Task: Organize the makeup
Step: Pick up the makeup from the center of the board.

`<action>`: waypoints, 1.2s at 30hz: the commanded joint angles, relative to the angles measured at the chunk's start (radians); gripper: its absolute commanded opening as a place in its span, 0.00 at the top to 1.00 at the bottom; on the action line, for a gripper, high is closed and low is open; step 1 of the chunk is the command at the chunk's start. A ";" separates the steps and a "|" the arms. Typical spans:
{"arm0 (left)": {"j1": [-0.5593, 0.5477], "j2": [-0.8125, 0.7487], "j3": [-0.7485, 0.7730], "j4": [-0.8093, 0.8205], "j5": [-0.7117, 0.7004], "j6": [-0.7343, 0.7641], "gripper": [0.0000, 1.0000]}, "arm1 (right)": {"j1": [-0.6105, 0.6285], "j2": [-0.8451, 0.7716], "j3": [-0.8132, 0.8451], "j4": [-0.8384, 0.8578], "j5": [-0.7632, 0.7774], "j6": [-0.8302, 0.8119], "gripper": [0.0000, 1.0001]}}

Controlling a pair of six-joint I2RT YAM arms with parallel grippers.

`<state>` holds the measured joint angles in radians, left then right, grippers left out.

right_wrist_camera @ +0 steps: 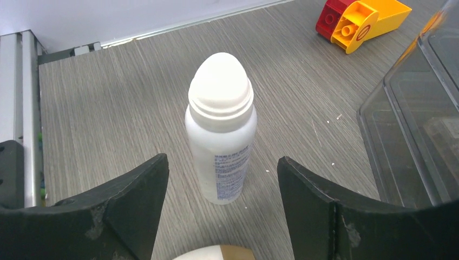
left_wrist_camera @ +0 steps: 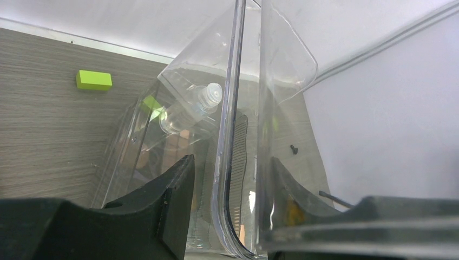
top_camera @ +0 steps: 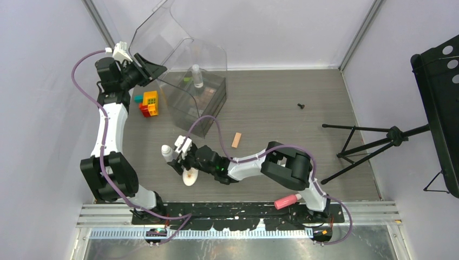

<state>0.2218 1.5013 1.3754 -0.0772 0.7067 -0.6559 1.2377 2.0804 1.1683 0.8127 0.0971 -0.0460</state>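
A white roll-on bottle (right_wrist_camera: 221,146) stands upright on the table, just ahead of my right gripper (right_wrist_camera: 222,158). That gripper is open, its fingers to either side of the bottle and touching nothing. The bottle (top_camera: 166,153) and right gripper (top_camera: 177,155) sit left of centre in the top view. A white oval compact (top_camera: 189,176) lies under the gripper. My left gripper (top_camera: 153,69) holds the raised clear lid (top_camera: 162,38) of the case. The lid's edge (left_wrist_camera: 233,108) runs between its fingers. A clear bottle (left_wrist_camera: 189,111) stands inside the case. A pink bottle (top_camera: 285,201) lies by the right arm's base.
The clear drawer case (top_camera: 197,103) stands at the back, left of centre. Toy bricks (top_camera: 149,103) lie to its left, and a green brick (left_wrist_camera: 93,79) is nearby. A peach sponge (top_camera: 236,140) and a small black piece (top_camera: 301,106) lie mid-table. A black tripod stand (top_camera: 389,135) occupies the right.
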 commanded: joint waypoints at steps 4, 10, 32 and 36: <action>0.008 0.037 -0.027 -0.053 -0.020 -0.031 0.54 | 0.005 0.062 0.100 0.087 0.031 0.018 0.24; 0.010 0.036 -0.027 -0.053 -0.018 -0.032 0.54 | 0.004 0.091 0.131 0.096 0.042 0.022 0.30; 0.017 0.035 -0.032 -0.039 -0.008 -0.045 0.54 | 0.004 0.108 0.140 0.157 0.035 0.043 0.67; 0.018 0.036 -0.031 -0.037 -0.007 -0.046 0.54 | 0.005 0.049 0.081 0.196 -0.004 0.038 0.85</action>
<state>0.2276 1.5047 1.3701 -0.0608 0.7200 -0.6743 1.2377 2.2238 1.2961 0.8986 0.1219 -0.0074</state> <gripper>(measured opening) 0.468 0.528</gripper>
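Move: The white bottle stands upright just off the right hand's open fingertips, about 3 cm to its left and 1 cm ahead, its middle some 4 cm below. The white-and-brown oval lies about 4 cm right, 3 cm back and 9 cm below the hand; the clear organizer's middle is roughly 28 cm ahead and 6 cm right of the hand. From the left hand the bottle is some 22 cm back, about level sideways and 25 cm lower. The right hand eases about 3 cm to the left and a little forward, fingers pointing left and nearly level, until the white bottle's upper body sits between its open fingers. Slowing to a stop there, it narrows its fingers by about a third, the last of it once the hand has all but halted, and they meet the bottle from both sides just below the cap, beginning the pinch and holding in place. ##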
